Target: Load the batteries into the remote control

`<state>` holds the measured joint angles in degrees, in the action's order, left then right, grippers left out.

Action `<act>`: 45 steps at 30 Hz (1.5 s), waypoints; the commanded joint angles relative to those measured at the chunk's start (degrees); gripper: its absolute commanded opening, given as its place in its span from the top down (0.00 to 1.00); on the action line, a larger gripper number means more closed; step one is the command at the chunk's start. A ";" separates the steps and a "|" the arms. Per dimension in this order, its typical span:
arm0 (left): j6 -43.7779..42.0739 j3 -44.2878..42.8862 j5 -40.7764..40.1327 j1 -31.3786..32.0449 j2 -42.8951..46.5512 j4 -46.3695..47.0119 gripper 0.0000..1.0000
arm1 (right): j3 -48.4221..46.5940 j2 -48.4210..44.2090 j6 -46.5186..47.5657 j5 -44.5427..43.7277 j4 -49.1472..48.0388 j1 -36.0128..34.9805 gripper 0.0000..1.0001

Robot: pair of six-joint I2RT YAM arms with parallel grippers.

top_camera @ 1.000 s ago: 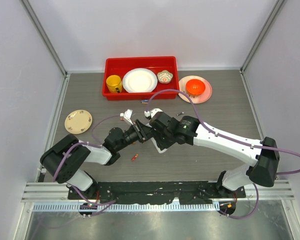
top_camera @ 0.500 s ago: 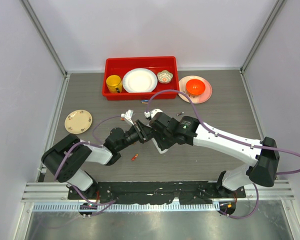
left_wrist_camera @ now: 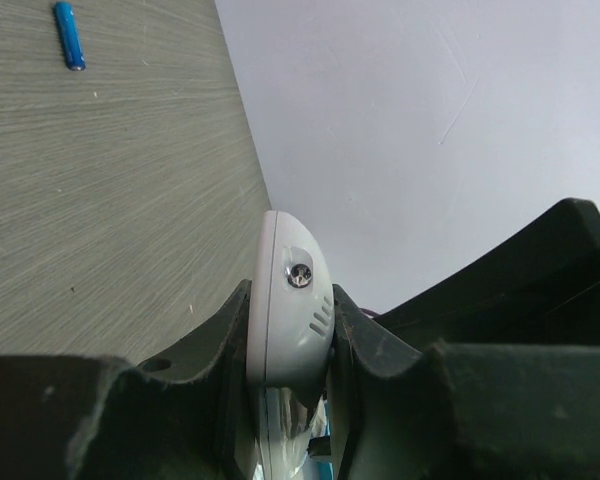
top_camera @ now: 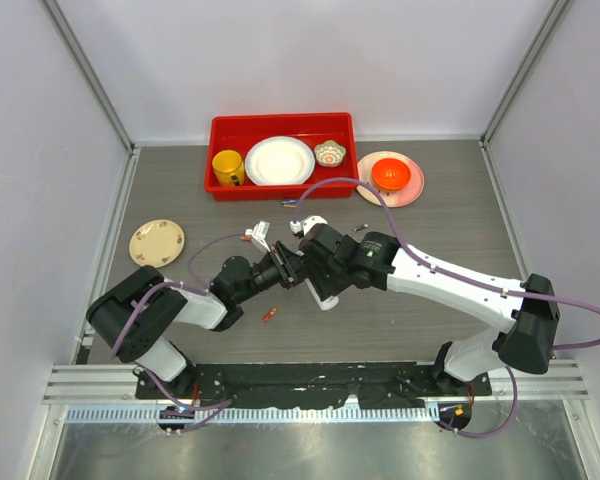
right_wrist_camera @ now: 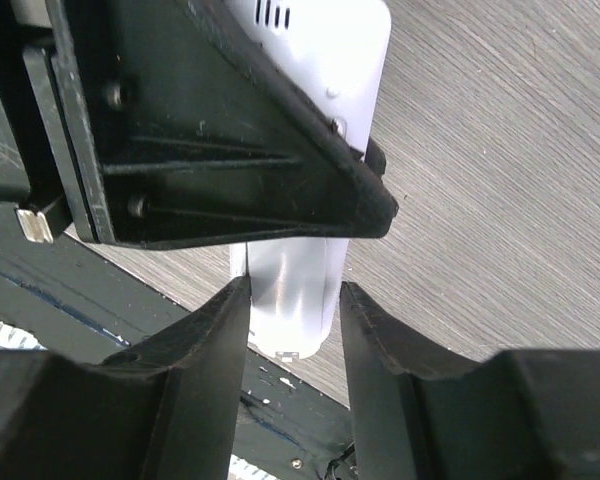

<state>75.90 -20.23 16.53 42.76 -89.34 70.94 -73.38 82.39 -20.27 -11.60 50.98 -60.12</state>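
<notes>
The white remote control [left_wrist_camera: 292, 330] is clamped edge-on between my left gripper's [left_wrist_camera: 290, 292] fingers. In the right wrist view its lower rounded end [right_wrist_camera: 288, 300] sits between my right gripper's [right_wrist_camera: 293, 290] fingers, which touch both its sides. In the top view both grippers meet mid-table, left [top_camera: 290, 268] and right [top_camera: 318, 285], with the remote's white end [top_camera: 327, 301] poking out below. A blue battery [left_wrist_camera: 69, 36] lies on the table. A red battery [top_camera: 269, 315] lies in front of the left arm. A small white cover piece [top_camera: 259, 233] and an orange battery [top_camera: 244, 239] lie behind the left gripper.
A red tray [top_camera: 220, 125] at the back holds a yellow mug [top_camera: 228, 167], a white plate [top_camera: 279, 160] and a small bowl [top_camera: 330, 153]. An orange bowl [top_camera: 390, 175] sits on a pink plate at its right. A beige plate [top_camera: 157, 243] lies at left.
The left gripper has barely moved with the remote. The right gripper stays around the remote's other end.
</notes>
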 commanded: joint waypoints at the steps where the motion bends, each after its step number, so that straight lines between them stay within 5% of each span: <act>1: 0.83 -1.39 2.80 1.18 0.31 11.86 1.00 | 0.26 -1.88 -0.29 -3.17 -3.34 0.53 0.52; 23: 0.65 -2.27 2.01 1.10 -1.63 12.03 1.00 | -0.45 -10.22 -3.89 5.27 -7.73 0.53 0.28; 27: 2.84 -2.27 3.41 0.04 -1.63 13.43 1.00 | 6.82 -17.07 -7.48 5.79 -13.17 3.07 0.27; 32: 7.24 -1.31 6.66 -3.56 -1.98 17.12 1.00 | 17.47 -25.69 -13.73 19.75 -26.35 11.75 0.27; 45: 10.67 -2.53 15.54 -4.79 1.18 17.22 1.00 | 35.31 -30.01 -23.67 38.21 -48.23 19.42 0.25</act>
<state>85.32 -20.64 28.36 38.09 -90.76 73.47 -40.80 54.02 -39.51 19.20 14.63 -41.80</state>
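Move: The remote control is already in the left hand's grip, its middle about 1 cm back and 1 cm right of that hand's point. From the right hand, whose fingers are at the sides of its near end, that middle lies about 3 cm ahead, 2 cm left and 1 cm up. On the table, some 15 cm below the hands, a single orange battery lies about 2 cm back and 13 cm left of the right hand; a green-and-orange pair lies about 6 cm ahead and 15 cm left of it. The remote's near end is let go by the right fingers, which spread wide as that hand lifts about 7 cm, then sinks back some 4 cm. On the way its wrist rolls roughly 45 degrees, swinging the fingers from pointing down to pointing left at the remote. The left hand keeps its grip almost in place, turning slightly clockwise and tipping about 10 degrees. ##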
